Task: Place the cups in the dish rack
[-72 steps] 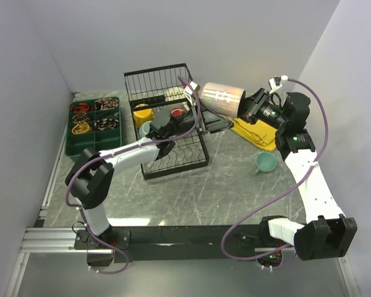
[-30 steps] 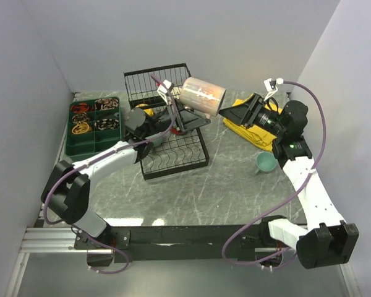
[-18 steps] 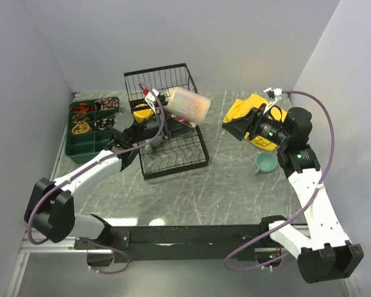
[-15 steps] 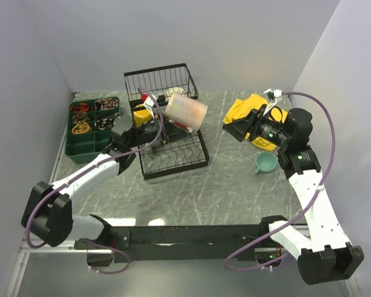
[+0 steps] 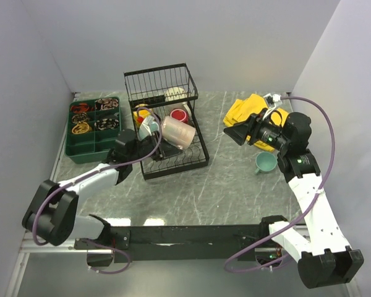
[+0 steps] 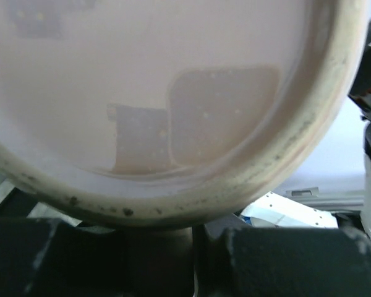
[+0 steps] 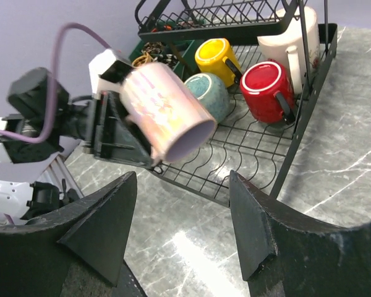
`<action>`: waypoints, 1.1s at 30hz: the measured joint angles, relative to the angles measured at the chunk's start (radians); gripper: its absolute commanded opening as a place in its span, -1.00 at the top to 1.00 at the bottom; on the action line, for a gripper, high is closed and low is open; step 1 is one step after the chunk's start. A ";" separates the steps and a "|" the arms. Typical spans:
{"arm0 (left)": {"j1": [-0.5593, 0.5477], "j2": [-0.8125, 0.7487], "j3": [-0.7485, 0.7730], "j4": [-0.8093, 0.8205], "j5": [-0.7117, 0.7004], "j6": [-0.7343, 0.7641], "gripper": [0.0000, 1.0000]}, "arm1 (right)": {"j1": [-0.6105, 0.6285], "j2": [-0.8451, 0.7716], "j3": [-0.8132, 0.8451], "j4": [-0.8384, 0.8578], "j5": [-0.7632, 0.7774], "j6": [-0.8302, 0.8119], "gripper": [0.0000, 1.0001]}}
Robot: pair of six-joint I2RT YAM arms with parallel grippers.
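My left gripper [image 5: 153, 137] is shut on the handle of a pinkish-beige cup [image 5: 177, 131], held on its side low over the slotted tray of the black dish rack [image 5: 195, 162]. Its pinkish underside [image 6: 173, 80] fills the left wrist view. In the rack lie a yellow cup [image 7: 216, 55], a small teal cup [image 7: 208, 90], a red cup [image 7: 269, 90] and a cream cup [image 7: 288, 41]. A larger teal cup [image 5: 265, 162] stands on the table at the right. My right gripper [image 5: 235, 132] hangs open and empty above the table, right of the rack.
A crumpled yellow cloth [image 5: 250, 110] lies behind the right gripper. A dark green compartment tray [image 5: 93, 140] of small items sits left of the rack. Grey walls close in the back and both sides.
The left arm has swung the pinkish-beige cup leftward and down, from near the cloth to over the rack tray. The right gripper has moved down slightly and opened.
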State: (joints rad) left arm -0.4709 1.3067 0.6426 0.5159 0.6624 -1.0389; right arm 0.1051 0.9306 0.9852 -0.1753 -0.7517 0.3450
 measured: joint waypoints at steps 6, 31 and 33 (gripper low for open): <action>0.000 0.108 -0.005 0.036 -0.037 0.002 0.98 | -0.002 -0.023 -0.012 -0.004 0.002 -0.005 -0.36; -0.043 0.396 0.256 -0.166 -0.323 0.233 0.98 | -0.032 -0.043 -0.045 0.002 0.001 -0.005 -0.39; -0.064 0.409 0.270 -0.207 -0.369 0.275 0.98 | -0.034 -0.044 -0.045 0.002 0.000 -0.004 -0.38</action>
State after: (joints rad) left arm -0.5346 1.7161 0.9131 0.3092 0.2932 -0.7639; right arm 0.0711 0.8867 0.9401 -0.1730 -0.7517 0.3412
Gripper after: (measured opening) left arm 0.274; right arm 0.692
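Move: The left hand already holds the pink cup; the free spot in the rack lies about 11 cm ahead, 6 cm to its right and 16 cm below. Around it, roughly 15 cm below the hand, the red cup stands some 19 cm ahead and 4 cm right, the teal cup 14 cm ahead and 7 cm left, the yellow cup 20 cm ahead and 10 cm left. From the right hand the spot is about 10 cm ahead, 19 cm left and 28 cm down. Keeping its pinch on the pink cup's handle, the left hand sinks and reaches forward into the rack, about 11 cm down and 9 cm forward in all: down and forward first, then nearly level towards the red cup, then down again. Its fingers tip downward some 20 degrees and swing a little counter-clockwise. ##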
